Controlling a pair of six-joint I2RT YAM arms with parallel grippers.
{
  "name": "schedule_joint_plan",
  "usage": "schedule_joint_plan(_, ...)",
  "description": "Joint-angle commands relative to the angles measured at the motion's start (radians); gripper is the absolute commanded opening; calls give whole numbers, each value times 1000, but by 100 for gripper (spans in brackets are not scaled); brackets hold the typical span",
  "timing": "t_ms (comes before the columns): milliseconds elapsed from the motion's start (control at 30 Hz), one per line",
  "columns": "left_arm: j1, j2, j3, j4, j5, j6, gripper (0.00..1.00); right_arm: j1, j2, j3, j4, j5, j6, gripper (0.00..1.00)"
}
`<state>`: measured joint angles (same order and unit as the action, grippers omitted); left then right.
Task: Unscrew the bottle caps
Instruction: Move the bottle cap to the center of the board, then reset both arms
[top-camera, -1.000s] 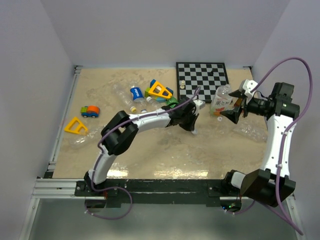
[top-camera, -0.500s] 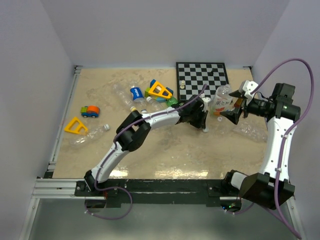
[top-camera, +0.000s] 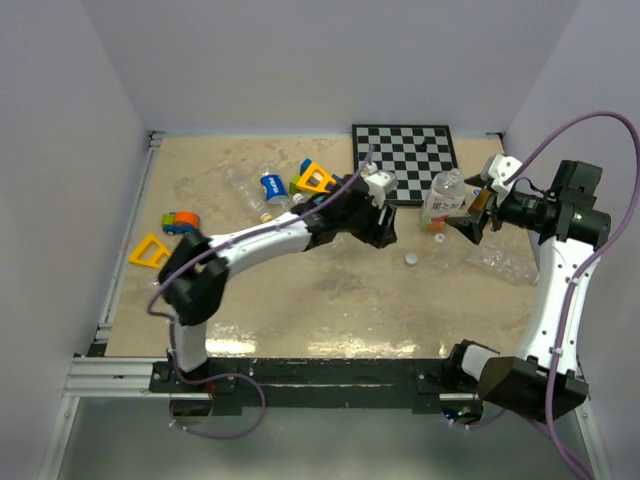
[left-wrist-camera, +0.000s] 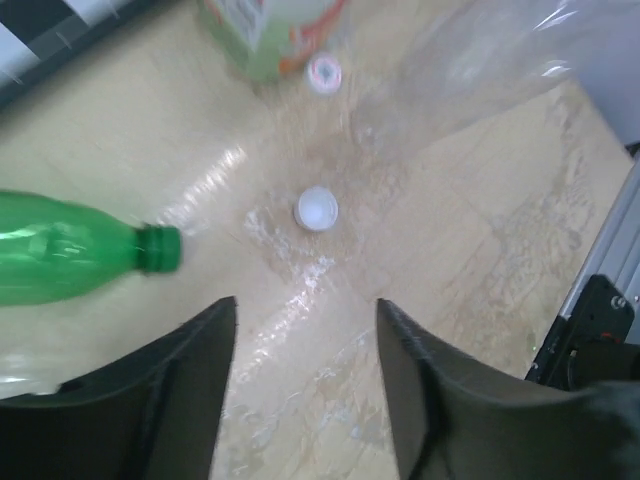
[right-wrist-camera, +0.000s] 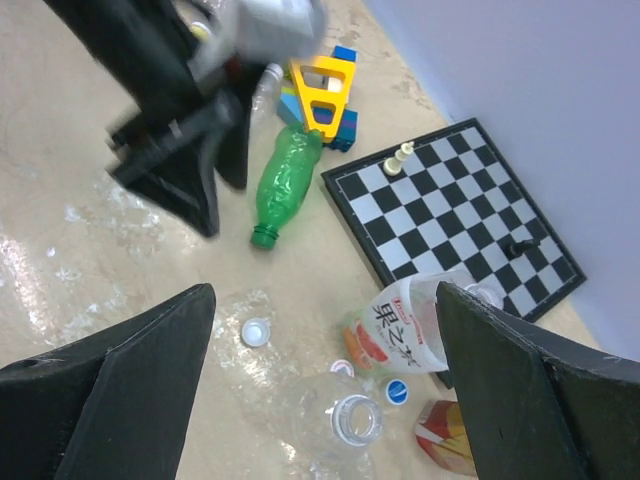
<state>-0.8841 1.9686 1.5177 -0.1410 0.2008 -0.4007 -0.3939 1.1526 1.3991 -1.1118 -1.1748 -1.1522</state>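
A loose white bottle cap (top-camera: 411, 259) (left-wrist-camera: 317, 208) (right-wrist-camera: 256, 332) lies open side up on the table. My left gripper (top-camera: 379, 226) (left-wrist-camera: 305, 305) hovers behind and left of it, open with nothing between its fingers. Below it lies a capped green bottle (left-wrist-camera: 70, 262) (right-wrist-camera: 285, 185). My right gripper (top-camera: 466, 221) (right-wrist-camera: 322, 290) stands wide open and empty beside a labelled bottle (top-camera: 440, 200) (right-wrist-camera: 410, 325). A red-and-white cap (left-wrist-camera: 323, 72) (right-wrist-camera: 343, 368) and a blue cap (right-wrist-camera: 397, 391) lie by that bottle. A clear capless bottle (right-wrist-camera: 355, 418) lies under the right gripper.
A chessboard (top-camera: 405, 160) with small pieces lies at the back. Left of it are a blue-labelled bottle (top-camera: 272, 190), yellow toys (top-camera: 318, 180) and a toy car (top-camera: 181, 222). Crushed clear plastic (top-camera: 500, 262) lies at the right. An orange carton (right-wrist-camera: 445, 440) sits near the labelled bottle.
My left gripper has opened, leaving the white cap on the table, and has drawn back up. The right arm has barely moved.
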Motion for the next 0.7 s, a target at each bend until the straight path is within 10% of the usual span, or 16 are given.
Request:
schedule_joint_plan(0, 46, -356, -150, 119, -133, 120, 76, -3, -68, 66, 142, 41, 203, 97)
schedule_joint_plan(100, 97, -575, -293, 124, -196, 166, 100, -5, -129, 41, 381, 111, 556, 98)
schedule_joint_plan(333, 211, -931, -464, -8, -337, 304, 100, -3, -162, -9, 703, 323, 1096, 98)
schedule_joint_plan(667, 211, -1209, -755, 41, -423, 430, 100, -3, -220, -23, 777, 613, 1293, 98)
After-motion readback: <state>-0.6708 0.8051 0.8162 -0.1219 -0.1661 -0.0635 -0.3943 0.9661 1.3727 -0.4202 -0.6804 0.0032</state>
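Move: The loose white bottle cap already lies on the table about 7 cm to the left hand's right, 1 cm ahead and 11 cm below. The green bottle lies some 13 cm ahead of that hand and 7 cm to its left, and the labelled bottle stands about 11 cm ahead and 14 cm to its right, with a pinkish cap at its foot, 7 cm ahead and 15 cm right of the hand. From the right hand the white cap is roughly 9 cm left, 1 cm back and 29 cm below. The white cap is left behind: the left hand, already clear of it, sweeps about 28 cm left, arcing up past the final height to end some 16 cm higher, its fingers spreading fully as they tilt up and swing counter-clockwise. The right hand, empty and open, also backs off, rising about 11 cm and drifting right while its wrist rolls and turns clockwise. ##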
